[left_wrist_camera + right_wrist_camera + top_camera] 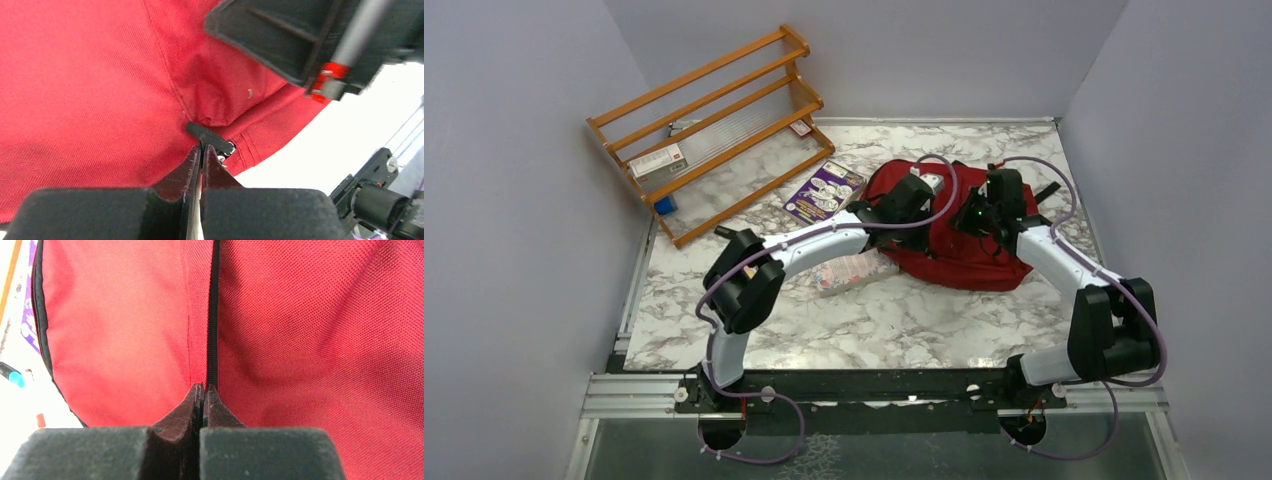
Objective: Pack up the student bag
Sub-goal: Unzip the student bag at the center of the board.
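Observation:
The student bag [959, 255], dark red with black trim, lies flat at the middle right of the marble table. My left gripper [931, 186] is over its far left part. In the left wrist view that gripper [204, 148] is shut on the black zipper pull [212, 137] at the bag's edge. My right gripper [984, 218] is over the bag's middle. In the right wrist view it [204, 386] is shut, its tips pinching the black zipper line [212, 315] that runs across the red fabric [310, 340]. The bag's opening does not show.
A purple book [824, 190] lies left of the bag, and another book [854, 270] sits partly under my left arm. A wooden rack [714, 130] holding a small box [659, 162] stands at the back left. Walls close in on three sides.

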Controlling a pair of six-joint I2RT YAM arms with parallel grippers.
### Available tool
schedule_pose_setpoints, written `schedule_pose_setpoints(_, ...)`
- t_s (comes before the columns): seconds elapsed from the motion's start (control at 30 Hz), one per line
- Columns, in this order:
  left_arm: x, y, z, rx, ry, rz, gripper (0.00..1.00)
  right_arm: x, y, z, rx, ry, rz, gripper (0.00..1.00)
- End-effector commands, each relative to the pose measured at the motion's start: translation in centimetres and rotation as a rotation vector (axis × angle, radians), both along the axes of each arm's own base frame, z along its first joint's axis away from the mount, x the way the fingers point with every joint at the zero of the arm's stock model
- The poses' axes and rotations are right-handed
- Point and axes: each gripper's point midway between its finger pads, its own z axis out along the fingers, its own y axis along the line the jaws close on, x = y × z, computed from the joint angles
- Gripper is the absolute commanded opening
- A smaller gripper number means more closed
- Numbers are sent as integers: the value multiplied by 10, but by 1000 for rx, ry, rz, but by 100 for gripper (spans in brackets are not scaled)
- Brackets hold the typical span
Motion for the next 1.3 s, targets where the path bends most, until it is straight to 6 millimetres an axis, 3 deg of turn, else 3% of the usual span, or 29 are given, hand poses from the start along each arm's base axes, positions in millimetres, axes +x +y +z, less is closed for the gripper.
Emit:
schedule_pose_setpoints(0.0,7,3,38,-49,-126,-4,0,-7,-14,-2,-46,4,-33,1)
schedule_pose_setpoints(0.2,8,9,42,-44,-156,2,0,-17,-17,-2,-53,5,-32,1)
schedule_pose_setpoints(0.37,4,15,43,-42,-176,-11,0,-30,-16,13,-51,-39,-1,6)
schedule_pose_setpoints(0.5,11,32,39,12,-217,40,0,-43,-23,23,-76,-58,-4,10)
schedule_pose_setpoints(0.67,22,56,35,61,-246,99,0,-54,-32,21,-117,-32,-18,11)
schedule_pose_setpoints(0.73,25,61,36,63,-252,100,0,-56,-33,24,-124,-30,-15,17)
schedule_pose_setpoints(0.87,22,56,39,44,-253,58,0,-55,-26,46,-108,-89,33,44)
schedule_pose_setpoints(0.97,21,53,39,32,-246,46,0,-57,-10,74,-96,-197,180,54)
schedule_pose_setpoints(1.07,20,51,38,5,-230,34,0,-64,18,90,-30,-275,362,56)
schedule_pose_setpoints(1.27,20,46,50,-109,-196,11,0,-82,82,82,41,-318,620,58)
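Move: The main zip's slider hangs just under the left fingertips, which hold its pull: about 1 cm to their right and 2 cm below. The black zip tab is 2 cm right of that hand, 1 cm back and 2 cm lower; the patterned book lies 14 cm left and 2 cm back, the purple box 21 cm left and 13 cm ahead, both some 9 cm below. From the right hand, shut on the pocket zip, the slider is 5 cm left, 7 cm back and 2 cm down. The main zip's pull, still pinched by the left fingers, is first lifted some 3 cm and eased down again, then drawn about 5 cm left and a little forward, the fingers tipping up about 10 degrees. The right hand, at first shut on the pocket zip, draws back, lets go as it rises, then swings left above the zip end, opening about halfway and turning some 20 degrees counter-clockwise. ##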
